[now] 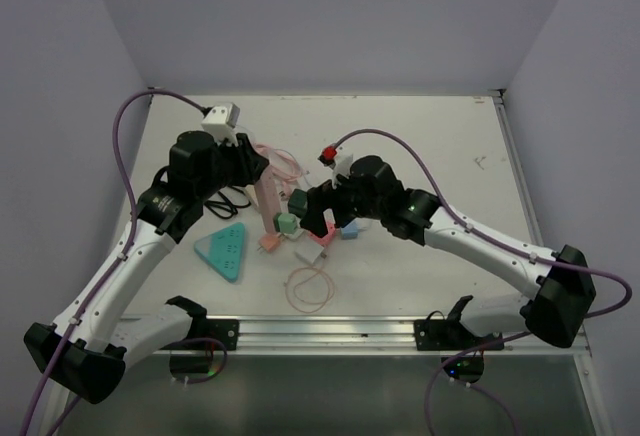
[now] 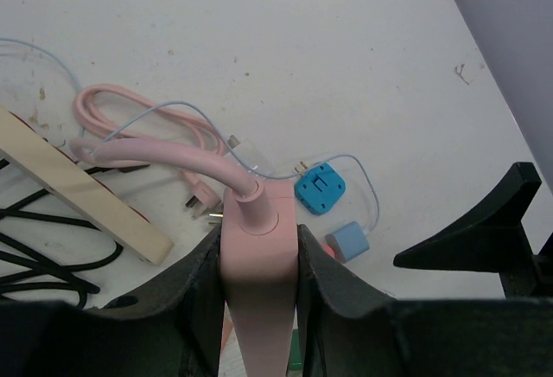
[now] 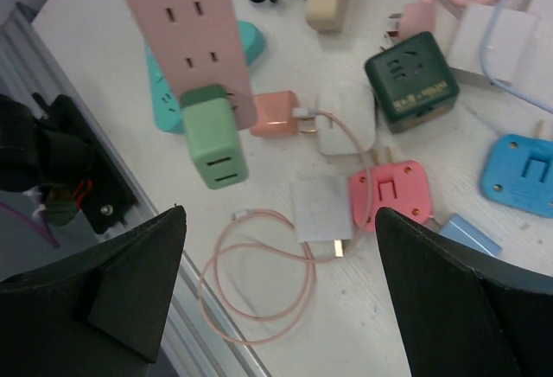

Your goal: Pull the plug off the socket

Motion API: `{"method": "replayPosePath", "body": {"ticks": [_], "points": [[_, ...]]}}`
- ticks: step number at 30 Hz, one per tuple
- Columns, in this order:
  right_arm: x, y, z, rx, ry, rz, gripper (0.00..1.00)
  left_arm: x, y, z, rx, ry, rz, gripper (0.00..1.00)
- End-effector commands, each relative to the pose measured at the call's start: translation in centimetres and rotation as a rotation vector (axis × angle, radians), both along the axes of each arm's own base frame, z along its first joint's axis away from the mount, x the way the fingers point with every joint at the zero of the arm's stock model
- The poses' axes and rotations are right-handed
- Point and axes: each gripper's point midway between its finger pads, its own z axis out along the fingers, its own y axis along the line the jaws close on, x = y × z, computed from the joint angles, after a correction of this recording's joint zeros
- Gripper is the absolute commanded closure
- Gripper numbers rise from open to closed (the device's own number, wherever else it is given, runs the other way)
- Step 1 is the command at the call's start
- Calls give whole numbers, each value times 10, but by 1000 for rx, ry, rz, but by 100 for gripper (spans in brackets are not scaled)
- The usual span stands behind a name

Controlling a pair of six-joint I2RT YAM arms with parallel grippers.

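Note:
My left gripper (image 2: 257, 237) is shut on a long pink socket strip (image 2: 257, 260), holding it tilted above the table with its pink cord curving away. A light green plug (image 3: 213, 135) sits against the lower end of the strip's face (image 3: 186, 22), its prongs hidden. From above, the green plug (image 1: 289, 223) shows just left of my right gripper (image 1: 315, 218). My right gripper (image 3: 278, 213) stands wide open with nothing between its fingers. The plug lies up and to the left of the gap between them.
Below lie a white charger (image 3: 321, 208) with a looped pink cable (image 3: 259, 286), a pink adapter (image 3: 390, 194), a dark green cube socket (image 3: 413, 79), a blue adapter (image 3: 523, 174) and a teal triangular strip (image 1: 224, 250). A beige strip (image 2: 78, 187) and black cables (image 2: 34, 256) lie left.

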Motion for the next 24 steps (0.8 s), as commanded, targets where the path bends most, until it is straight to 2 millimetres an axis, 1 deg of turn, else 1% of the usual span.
{"method": "replayPosePath", "body": {"ticks": [1,2,7,10,11,13,14,16,17,19,20,22,23,24], "points": [[-7,33,37,137,-25,65,6,5,-10,47,-109,-131,-18,100],[-7,41,36,134,-21,77,6,5,-10,51,-120,-137,-17,100],[-3,56,29,122,-11,91,7,6,-13,59,-150,-152,-20,100],[-3,65,24,116,7,111,13,7,-13,60,-158,-155,-13,100],[-4,67,23,113,10,122,18,7,-12,60,-159,-155,-10,100],[-3,70,20,101,16,127,23,8,-13,60,-167,-159,-6,100],[-4,70,18,95,20,132,30,8,-13,60,-168,-162,-7,100],[-4,72,18,93,22,141,39,10,-12,60,-166,-167,1,100],[-6,73,16,89,27,145,48,11,-11,58,-157,-168,3,100],[-7,73,13,81,35,153,59,13,-8,56,-148,-169,19,100],[-8,73,12,76,38,155,69,14,-8,56,-140,-175,19,100],[-9,71,8,59,45,158,79,16,-7,55,-135,-180,27,100],[-10,70,9,58,39,160,90,18,-6,54,-121,-182,28,100],[-11,67,5,44,43,153,95,20,-4,55,-114,-187,38,100]]}}
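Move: The light green plug still in the lower end of the pink socket strip is about 7 cm left of the right hand, 1 cm back and 2 cm below. On the table, some 13 cm beneath the right hand, lie a red plug about 2 cm back and a dark green cube about 5 cm ahead and 6 cm left. From the left hand, which holds the strip's cord end, the light green plug is about 10 cm back, 6 cm right and 10 cm below. The right fingers pinch the light green plug at the strip's lower end, shutting from wide open during the second half of a reach of about 6 cm to the left. The hand turns slightly counter-clockwise on the way, rising a touch, then sinking again. Meanwhile the left hand keeps its grip on the strip's cord end and eases it up about 1.5 cm. ##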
